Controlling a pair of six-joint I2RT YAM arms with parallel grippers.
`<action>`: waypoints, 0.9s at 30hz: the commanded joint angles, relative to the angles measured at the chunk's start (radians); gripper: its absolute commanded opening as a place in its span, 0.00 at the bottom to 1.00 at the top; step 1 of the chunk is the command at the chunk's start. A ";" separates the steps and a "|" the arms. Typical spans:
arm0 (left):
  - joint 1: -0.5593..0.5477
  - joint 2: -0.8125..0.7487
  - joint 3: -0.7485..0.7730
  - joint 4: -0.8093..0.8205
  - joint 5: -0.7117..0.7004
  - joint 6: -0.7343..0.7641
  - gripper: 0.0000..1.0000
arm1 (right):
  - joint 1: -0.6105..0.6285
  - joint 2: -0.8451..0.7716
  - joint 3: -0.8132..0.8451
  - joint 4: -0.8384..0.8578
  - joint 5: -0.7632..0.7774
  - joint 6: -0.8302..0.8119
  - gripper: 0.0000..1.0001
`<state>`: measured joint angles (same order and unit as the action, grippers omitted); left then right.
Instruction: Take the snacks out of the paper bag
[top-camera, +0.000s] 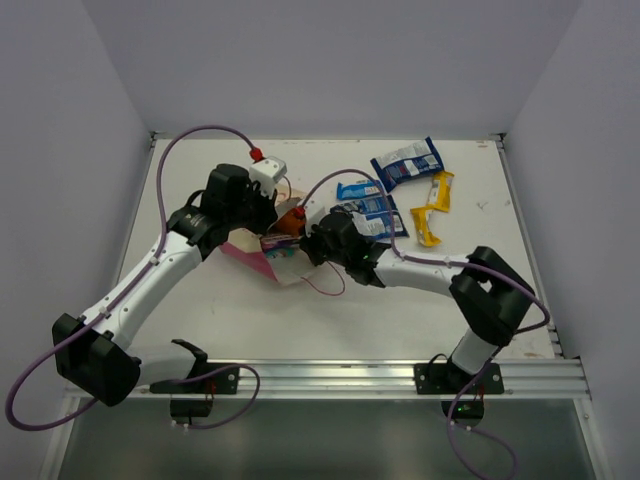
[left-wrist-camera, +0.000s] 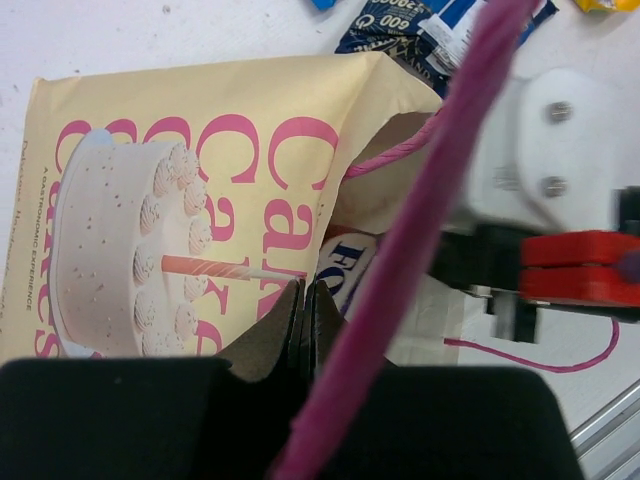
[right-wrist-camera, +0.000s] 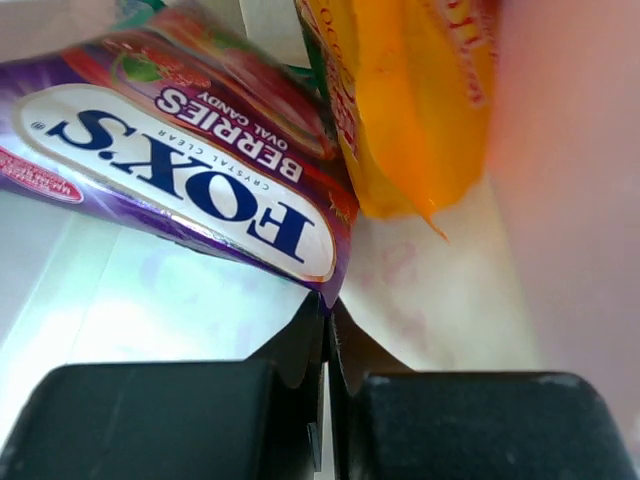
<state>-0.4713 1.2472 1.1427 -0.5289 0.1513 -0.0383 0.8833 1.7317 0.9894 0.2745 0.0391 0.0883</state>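
Observation:
The paper bag (top-camera: 250, 252) lies on its side at mid-table, its cream cake-printed front (left-wrist-camera: 200, 170) facing up. My left gripper (left-wrist-camera: 305, 298) is shut on the edge of its mouth, with a pink cord handle (left-wrist-camera: 420, 230) crossing in front of it. My right gripper (right-wrist-camera: 328, 308) reaches into the bag and is shut on the corner of a purple snack packet (right-wrist-camera: 190, 170). An orange packet (right-wrist-camera: 420, 100) lies just behind that one inside the bag. Three blue-and-white packets (top-camera: 405, 163) (top-camera: 360, 190) (top-camera: 378, 222) and two yellow ones (top-camera: 432, 208) lie on the table to the right.
From above, both arms meet over the bag, with the left gripper (top-camera: 262, 230) and the right gripper (top-camera: 298, 250) close together. A loose cord handle (top-camera: 325, 285) loops onto the table in front of the bag. The metal rail (top-camera: 400, 375) runs along the near edge.

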 joint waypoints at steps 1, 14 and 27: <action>0.007 -0.003 0.022 0.023 -0.067 -0.021 0.00 | -0.006 -0.191 -0.031 -0.017 0.062 -0.004 0.00; 0.037 0.080 0.017 0.053 -0.321 -0.069 0.00 | -0.216 -0.650 -0.256 -0.354 0.171 0.229 0.00; 0.069 0.120 0.048 0.115 -0.280 0.005 0.00 | -0.297 -0.718 -0.233 -0.721 0.294 0.412 0.66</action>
<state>-0.4129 1.3930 1.1465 -0.4511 -0.1410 -0.0769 0.5823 0.9794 0.6983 -0.3679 0.2756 0.4587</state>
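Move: The right gripper has one end of the Fox's pouch between its shut fingertips; the pouch's middle is about 7 cm to its left, level ahead. Its clear landing spot lies some 20 cm right, 9 cm back and 9 cm below, with the blue snack pack 18 cm right and 14 cm ahead of the hand. The paper bag's middle is 8 cm ahead and 11 cm left of the right hand, and about 8 cm ahead, 6 cm left and 12 cm below the left one, which pinches its rim. Lift the right gripper about 10 cm up out of the paper bag with the pouch pinched, sweep it right over the table for some 23 cm in all, turning clockwise about 40 degrees, then sink, ease back and open the fingers to let go. Meanwhile ease the left gripper forward, left and down, keeping its pinch on the bag's rim and carrying the bag away. ##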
